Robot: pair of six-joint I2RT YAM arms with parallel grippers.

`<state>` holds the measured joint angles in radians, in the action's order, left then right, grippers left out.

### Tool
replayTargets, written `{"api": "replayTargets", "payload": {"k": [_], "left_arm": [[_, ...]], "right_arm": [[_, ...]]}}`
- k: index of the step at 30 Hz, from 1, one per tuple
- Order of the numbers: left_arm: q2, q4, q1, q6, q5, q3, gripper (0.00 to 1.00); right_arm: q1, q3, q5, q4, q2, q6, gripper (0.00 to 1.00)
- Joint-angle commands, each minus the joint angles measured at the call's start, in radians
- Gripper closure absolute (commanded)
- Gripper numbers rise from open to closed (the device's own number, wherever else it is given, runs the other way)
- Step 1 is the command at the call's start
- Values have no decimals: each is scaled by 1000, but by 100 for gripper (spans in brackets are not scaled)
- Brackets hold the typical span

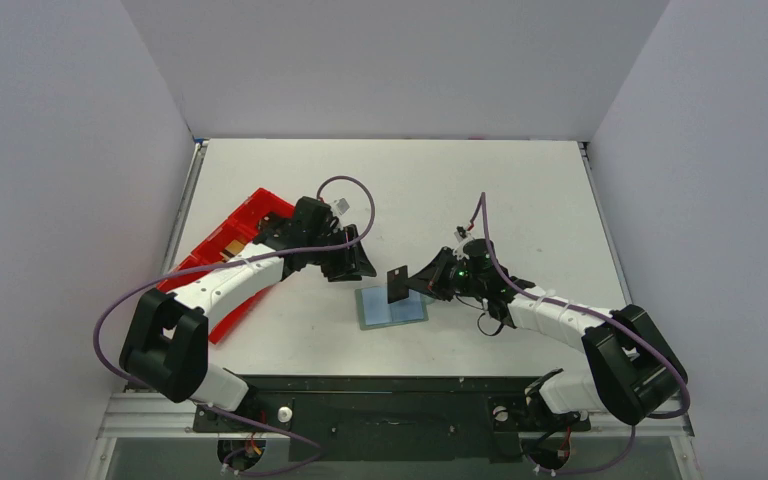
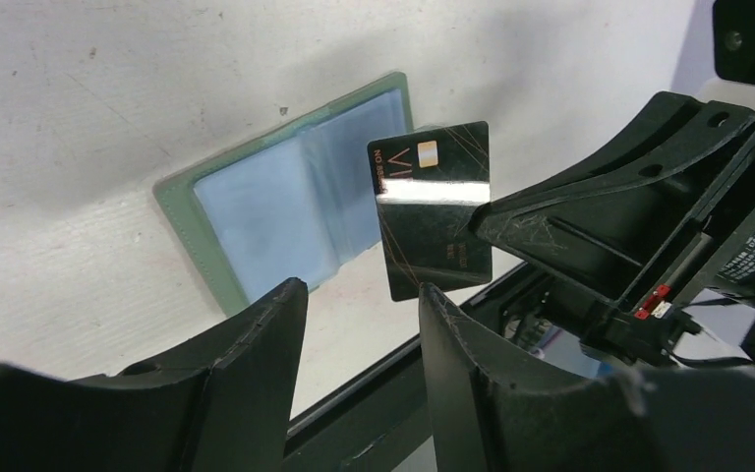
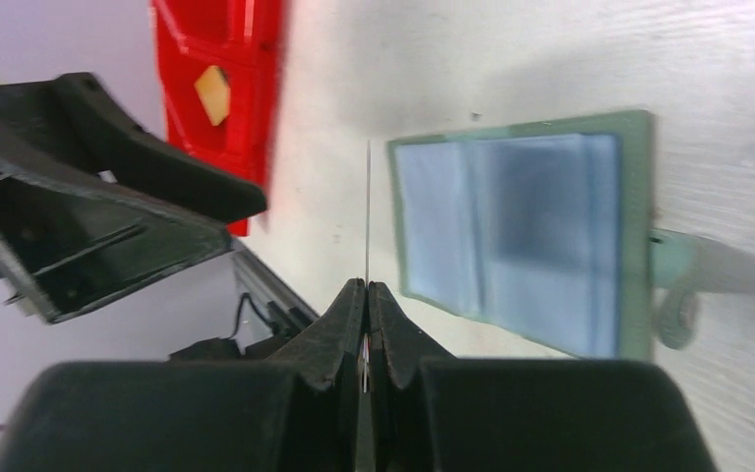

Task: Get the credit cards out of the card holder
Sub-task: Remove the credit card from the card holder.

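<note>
The card holder [image 1: 390, 308] lies open and flat on the table, grey-green with bluish clear sleeves [image 2: 256, 206], its side tab [image 3: 683, 285] at one end. My right gripper [image 3: 367, 285] is shut on a black credit card [image 2: 433, 206] with gold lettering, held upright well above the holder's middle; in the right wrist view the card [image 3: 368, 216] shows edge-on as a thin line. My left gripper [image 2: 362, 288] is open and empty, its fingertips just short of the card's lower edge. A tan-gold card [image 3: 212, 93] lies in the red tray.
The long red tray [image 1: 230, 250] lies at the left of the table, under my left arm. White walls close in the table on the left, the right and the far side. The black base rail [image 1: 390, 400] runs along the near edge.
</note>
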<state>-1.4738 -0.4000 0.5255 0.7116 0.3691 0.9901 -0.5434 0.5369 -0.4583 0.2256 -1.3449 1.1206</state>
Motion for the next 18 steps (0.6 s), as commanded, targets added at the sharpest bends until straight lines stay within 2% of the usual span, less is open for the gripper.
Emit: {"api": "replayTargets", "payload": {"k": [1, 9, 18], "left_arm": [[52, 149, -38, 50, 165, -31, 57], [73, 296, -70, 134, 289, -95, 57], [74, 456, -100, 227, 378, -148, 58]], "right_arm": [[6, 15, -69, 208, 43, 114, 100], [2, -8, -104, 367, 38, 236, 100], [-13, -7, -128, 456, 5, 292, 100]]}}
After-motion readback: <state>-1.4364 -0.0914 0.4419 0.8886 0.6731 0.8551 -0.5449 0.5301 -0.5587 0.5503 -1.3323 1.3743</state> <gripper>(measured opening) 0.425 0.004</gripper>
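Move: The black credit card is already out, held in the right gripper's shut fingertips, its middle about 2 cm left of and 1 cm below that hand. From the left gripper it lies some 7 cm right, 3 cm back and 3 cm lower. The right hand carries it towards the left gripper's open fingers, roughly 9 cm left, 3 cm ahead and 2 cm higher. The opened card holder lies about 10 cm below the right hand, 4 cm to its left and level fore-and-aft. Lift the pinched card clear of the holder with the right gripper, about 8 cm up with a drift left towards the left gripper, swinging the fingertips up by nearly 20 degrees and keeping them shut. Meanwhile raise the open left gripper some 3 cm and ease it right towards the card, tipping its fingers up towards level as well. ##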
